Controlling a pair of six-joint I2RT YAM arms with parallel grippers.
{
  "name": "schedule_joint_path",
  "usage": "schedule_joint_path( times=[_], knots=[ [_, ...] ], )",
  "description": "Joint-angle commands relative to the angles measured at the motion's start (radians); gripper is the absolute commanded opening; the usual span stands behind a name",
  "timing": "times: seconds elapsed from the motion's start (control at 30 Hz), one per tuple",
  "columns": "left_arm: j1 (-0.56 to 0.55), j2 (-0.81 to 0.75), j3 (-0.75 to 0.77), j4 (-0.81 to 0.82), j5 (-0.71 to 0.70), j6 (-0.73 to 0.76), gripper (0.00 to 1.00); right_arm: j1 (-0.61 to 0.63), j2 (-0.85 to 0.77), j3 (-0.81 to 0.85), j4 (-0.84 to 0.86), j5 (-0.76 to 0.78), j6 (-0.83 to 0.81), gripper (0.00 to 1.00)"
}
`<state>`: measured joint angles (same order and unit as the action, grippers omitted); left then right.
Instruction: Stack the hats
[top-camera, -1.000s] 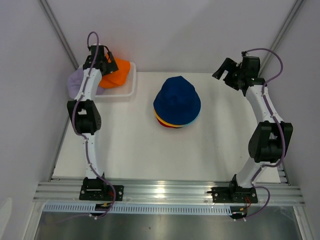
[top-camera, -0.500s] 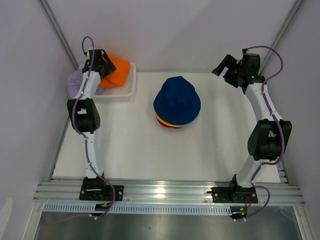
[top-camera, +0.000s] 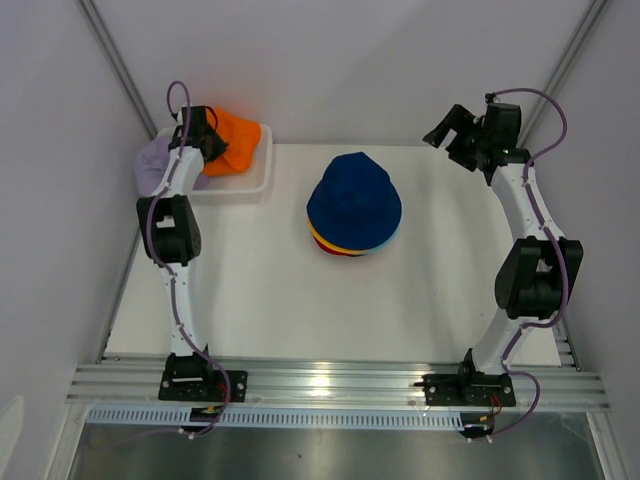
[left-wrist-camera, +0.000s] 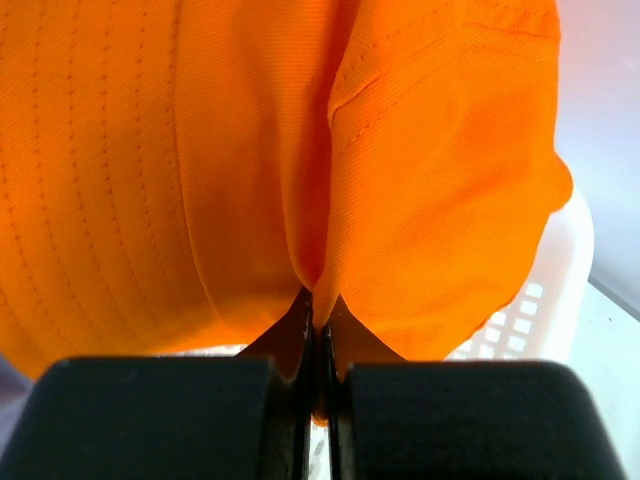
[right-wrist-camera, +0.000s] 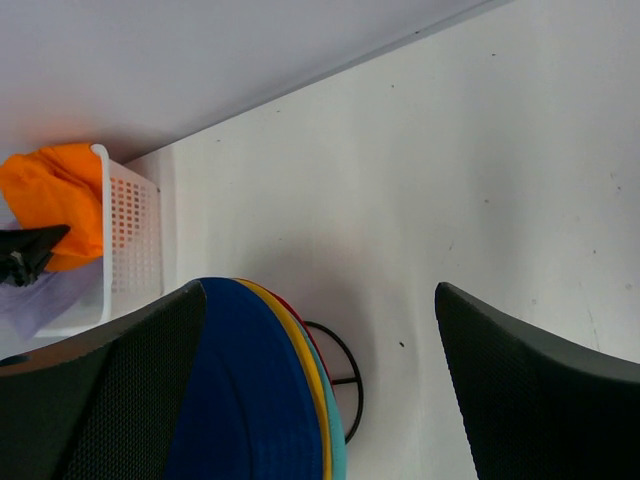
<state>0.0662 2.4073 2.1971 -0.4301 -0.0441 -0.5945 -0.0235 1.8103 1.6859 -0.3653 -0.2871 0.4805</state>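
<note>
The navy blue hat (top-camera: 353, 199) tops a stack at the table's middle, with yellow, teal and red brims (top-camera: 338, 248) showing under it. The stack also shows in the right wrist view (right-wrist-camera: 245, 390). The orange hat (top-camera: 236, 141) hangs over the white basket (top-camera: 250, 183) at the back left. My left gripper (top-camera: 208, 139) is shut on a fold of the orange hat (left-wrist-camera: 250, 170). The lavender hat (top-camera: 156, 162) lies beside the basket, partly hidden by the left arm. My right gripper (top-camera: 447, 131) is open and empty, high at the back right.
A black wire frame (right-wrist-camera: 345, 380) shows under the stack. The basket (right-wrist-camera: 125, 250) stands against the back wall. Metal rails run along the table's near edge (top-camera: 330, 380). Walls close in the left, right and back sides.
My left gripper has moved slightly back and left with the orange hat. My right gripper has lifted and tilted a little toward the back.
</note>
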Motion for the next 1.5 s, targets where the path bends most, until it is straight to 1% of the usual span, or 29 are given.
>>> schedule_joint_path(
  times=[0.0, 0.03, 0.13, 0.17, 0.23, 0.27, 0.33, 0.37, 0.47, 0.53, 0.57, 0.6, 0.63, 0.7, 0.73, 0.8, 0.83, 0.87, 0.9, 1.03, 1.13, 1.2, 1.27, 1.33, 1.47],
  knots=[
    [0.006, -0.152, -0.028, 0.054, 0.036, 0.027, 0.01, -0.001, 0.0, 0.047, 0.072, -0.056, 0.033, 1.0],
    [0.006, -0.202, -0.037, 0.054, 0.071, 0.039, 0.01, 0.0, -0.005, 0.046, 0.08, -0.07, 0.036, 1.0],
    [0.006, -0.276, -0.053, 0.044, 0.137, 0.073, 0.01, 0.013, -0.011, 0.041, 0.12, -0.119, 0.053, 0.99],
    [0.007, -0.318, -0.051, 0.027, 0.201, 0.076, 0.01, 0.019, -0.017, 0.041, 0.141, -0.136, 0.055, 1.0],
    [0.006, -0.358, -0.054, 0.01, 0.274, 0.073, 0.01, 0.02, -0.026, 0.043, 0.16, -0.15, 0.056, 0.99],
    [0.006, -0.399, -0.072, 0.007, 0.352, 0.064, 0.01, 0.052, -0.034, 0.047, 0.176, -0.168, 0.064, 1.0],
    [0.003, -0.445, -0.118, 0.024, 0.424, 0.021, 0.01, 0.056, -0.042, 0.041, 0.212, -0.199, 0.108, 0.99],
    [-0.002, -0.492, -0.155, 0.034, 0.485, 0.013, 0.01, 0.059, -0.054, 0.034, 0.256, -0.228, 0.124, 1.0],
    [-0.032, -0.566, -0.207, 0.048, 0.518, 0.015, 0.01, 0.068, -0.074, -0.006, 0.339, -0.279, 0.181, 0.99],
    [-0.057, -0.641, -0.269, 0.088, 0.546, 0.004, 0.01, 0.076, -0.095, -0.029, 0.353, -0.302, 0.196, 0.99],
    [-0.057, -0.664, -0.287, 0.121, 0.591, -0.034, 0.01, 0.088, -0.114, -0.038, 0.397, -0.304, 0.199, 0.99],
    [-0.065, -0.686, -0.327, 0.155, 0.607, -0.06, 0.01, 0.095, -0.121, -0.051, 0.408, -0.302, 0.205, 1.0],
    [-0.104, -0.726, -0.365, 0.222, 0.613, -0.091, 0.01, 0.102, -0.13, -0.073, 0.419, -0.3, 0.213, 0.99],
    [-0.129, -0.761, -0.422, 0.298, 0.616, -0.167, 0.01, 0.118, -0.164, -0.107, 0.466, -0.296, 0.257, 0.99],
    [-0.159, -0.789, -0.45, 0.367, 0.613, -0.194, 0.01, 0.122, -0.176, -0.15, 0.509, -0.291, 0.276, 1.0],
    [-0.189, -0.804, -0.482, 0.439, 0.615, -0.266, 0.01, 0.131, -0.206, -0.198, 0.557, -0.287, 0.328, 0.99],
    [-0.219, -0.809, -0.491, 0.526, 0.622, -0.293, 0.01, 0.131, -0.23, -0.237, 0.587, -0.282, 0.345, 0.99],
    [-0.233, -0.806, -0.493, 0.559, 0.631, -0.338, 0.01, 0.131, -0.241, -0.253, 0.601, -0.281, 0.363, 0.99],
    [-0.249, -0.8, -0.487, 0.579, 0.638, -0.352, 0.01, 0.132, -0.253, -0.267, 0.606, -0.282, 0.368, 1.0],
    [-0.341, -0.746, -0.406, 0.617, 0.688, -0.407, 0.01, 0.132, -0.308, -0.322, 0.597, -0.274, 0.371, 1.0],
    [-0.397, -0.709, -0.389, 0.648, 0.716, -0.442, 0.01, 0.132, -0.331, -0.37, 0.603, -0.262, 0.389, 0.99],
    [-0.431, -0.689, -0.396, 0.659, 0.73, -0.453, 0.01, 0.131, -0.359, -0.425, 0.621, -0.247, 0.414, 0.99],
    [-0.448, -0.682, -0.408, 0.685, 0.75, -0.479, 0.01, 0.131, -0.376, -0.472, 0.69, -0.235, 0.475, 1.0],
    [-0.471, -0.679, -0.456, 0.734, 0.756, -0.504, 0.01, 0.131, -0.402, -0.544, 0.762, -0.225, 0.551, 1.0],
    [-0.488, -0.691, -0.539, 0.761, 0.756, -0.518, 0.01, 0.12, -0.45, -0.649, 0.867, -0.208, 0.66, 1.0]
  ],
)
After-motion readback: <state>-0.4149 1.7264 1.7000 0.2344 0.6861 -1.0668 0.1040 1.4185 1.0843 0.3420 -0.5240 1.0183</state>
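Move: The left hand already pinches the orange hat, whose middle lies about 6 cm to its right and 2 cm farther out; the blue-topped stack it is bound for stands some 39 cm to its right, 25 cm back and 9 cm higher. The purple hat is 12 cm to its left, 6 cm back, 5 cm lower. For the open right hand, the orange hat is about 52 cm left, 11 cm ahead and 15 cm below; the stack is 18 cm left, 12 cm back, 4 cm lower. Keeping its fingers shut on the orange hat's edge, the left hand lifts it steeply out of the white basket while drawing back, then swings it right towards the space above the stack, ending some 35 cm to the right, 33 cm up and 25 cm back after a slight sink, its fingers tipping upward and swinging clockwise about 60 degrees as its left side rolls down. The right hand, staying wide open, comes in from the other side to meet the hat, first left and up, then back and lower, about 11 cm left, 10 cm back and 8 cm up overall, rolling its left side up; whether it touches the hat can't be told. ##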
